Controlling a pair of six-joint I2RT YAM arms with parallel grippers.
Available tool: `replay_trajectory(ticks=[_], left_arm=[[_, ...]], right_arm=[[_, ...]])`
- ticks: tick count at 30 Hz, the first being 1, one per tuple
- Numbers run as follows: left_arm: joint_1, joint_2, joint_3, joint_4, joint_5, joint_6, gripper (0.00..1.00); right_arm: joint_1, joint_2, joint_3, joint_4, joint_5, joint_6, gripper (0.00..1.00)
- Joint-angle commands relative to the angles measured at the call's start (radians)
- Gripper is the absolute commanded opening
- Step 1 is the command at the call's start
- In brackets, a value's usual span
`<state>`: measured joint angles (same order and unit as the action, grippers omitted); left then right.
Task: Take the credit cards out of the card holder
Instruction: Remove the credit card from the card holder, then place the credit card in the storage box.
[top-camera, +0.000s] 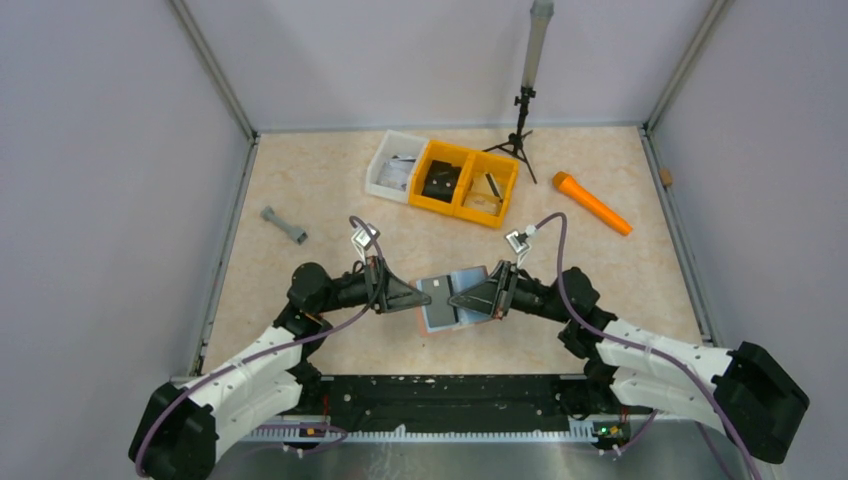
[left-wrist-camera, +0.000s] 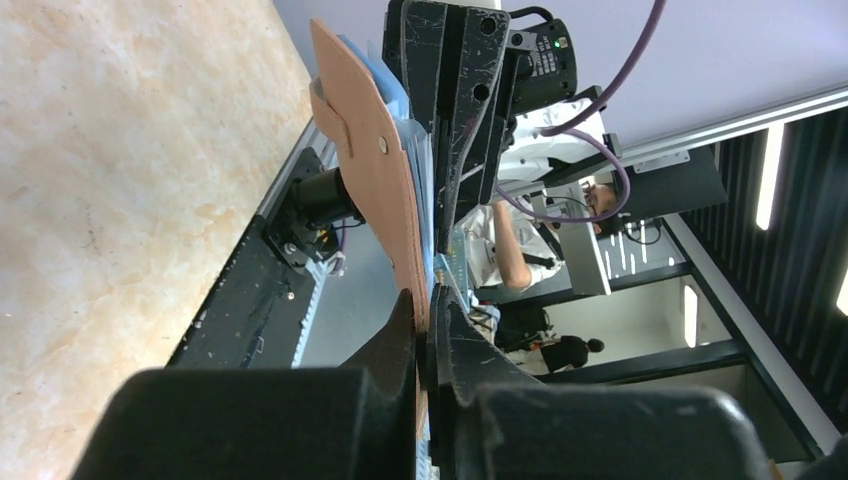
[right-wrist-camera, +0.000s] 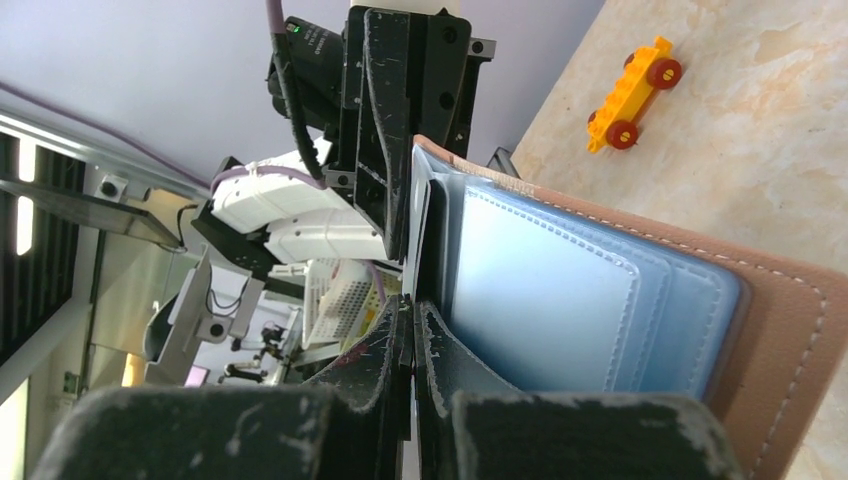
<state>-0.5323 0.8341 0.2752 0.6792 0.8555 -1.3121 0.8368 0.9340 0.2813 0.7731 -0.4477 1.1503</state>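
Both grippers meet above the middle of the table with the card holder (top-camera: 441, 291) lifted between them. Its outside is reddish-brown (left-wrist-camera: 370, 170) and its inside pale blue (right-wrist-camera: 540, 290). My left gripper (left-wrist-camera: 425, 300) is shut on the holder's brown edge; from above it (top-camera: 414, 297) sits at the holder's left side. My right gripper (right-wrist-camera: 410, 310) is shut on a thin credit card (right-wrist-camera: 421, 225), seen edge-on beside the blue pockets. From above, the right gripper (top-camera: 456, 300) lies over the holder, with a dark card face (top-camera: 438, 316) below it. The opposite gripper (right-wrist-camera: 400, 110) fills the background.
At the back stand a white bin (top-camera: 395, 165) and two yellow bins (top-camera: 468, 180), with a small black tripod (top-camera: 520, 135) beside them. An orange tool (top-camera: 592, 203) lies at the right, a grey dumbbell-shaped piece (top-camera: 284, 225) at the left. A yellow toy car (right-wrist-camera: 630, 92) rests on the table.
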Motion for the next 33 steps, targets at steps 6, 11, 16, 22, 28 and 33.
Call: replay_trajectory(ticks=[6, 11, 16, 22, 28, 33], left_arm=[[-0.004, 0.003, 0.006, 0.219, 0.027, -0.105, 0.0], [-0.004, -0.002, 0.007, 0.204, 0.031, -0.098, 0.0], [0.001, -0.052, 0.088, -0.194, -0.005, 0.12, 0.0], [0.037, -0.107, 0.245, -0.807, -0.203, 0.425, 0.0], [0.08, -0.09, 0.339, -1.072, -0.34, 0.554, 0.0], [0.122, -0.06, 0.352, -1.127, -0.372, 0.588, 0.0]], right_arm=[[-0.078, -0.043, -0.018, 0.066, -0.058, 0.013, 0.0], [-0.097, -0.044, -0.024, 0.068, -0.078, 0.018, 0.0], [-0.179, -0.089, -0.014, -0.058, -0.096, -0.028, 0.0], [-0.254, -0.119, 0.178, -0.543, -0.02, -0.375, 0.0], [-0.254, 0.027, 0.431, -0.781, 0.133, -0.739, 0.0], [-0.254, 0.262, 0.675, -0.889, 0.228, -0.958, 0.0]])
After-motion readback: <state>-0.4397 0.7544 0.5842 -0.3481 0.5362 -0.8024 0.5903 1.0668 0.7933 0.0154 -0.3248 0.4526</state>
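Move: The right fingers hold the black card still seated in the card holder; its goal seems to be the black compartment, about 32 cm ahead, 2 cm left and 20 cm below. At similar height, the yellow compartment lies some 30 cm ahead and 9 cm right, the white box about 34 cm ahead and 13 cm left. The left hand grips the holder's left edge; the black card is about 5 cm to its right, level. Keeping its pinch on the black card, the right hand eases about 1.5 cm right and slightly up, pulling against the left hand's unbroken grip on the holder, then draws clear and sweeps roughly 13 cm forward towards the boxes, fingertips tipping down. After a small rise and return, the left hand carries the holder down, left and forward, about 5 cm each way, its fingers tipping down some 30 degrees. ##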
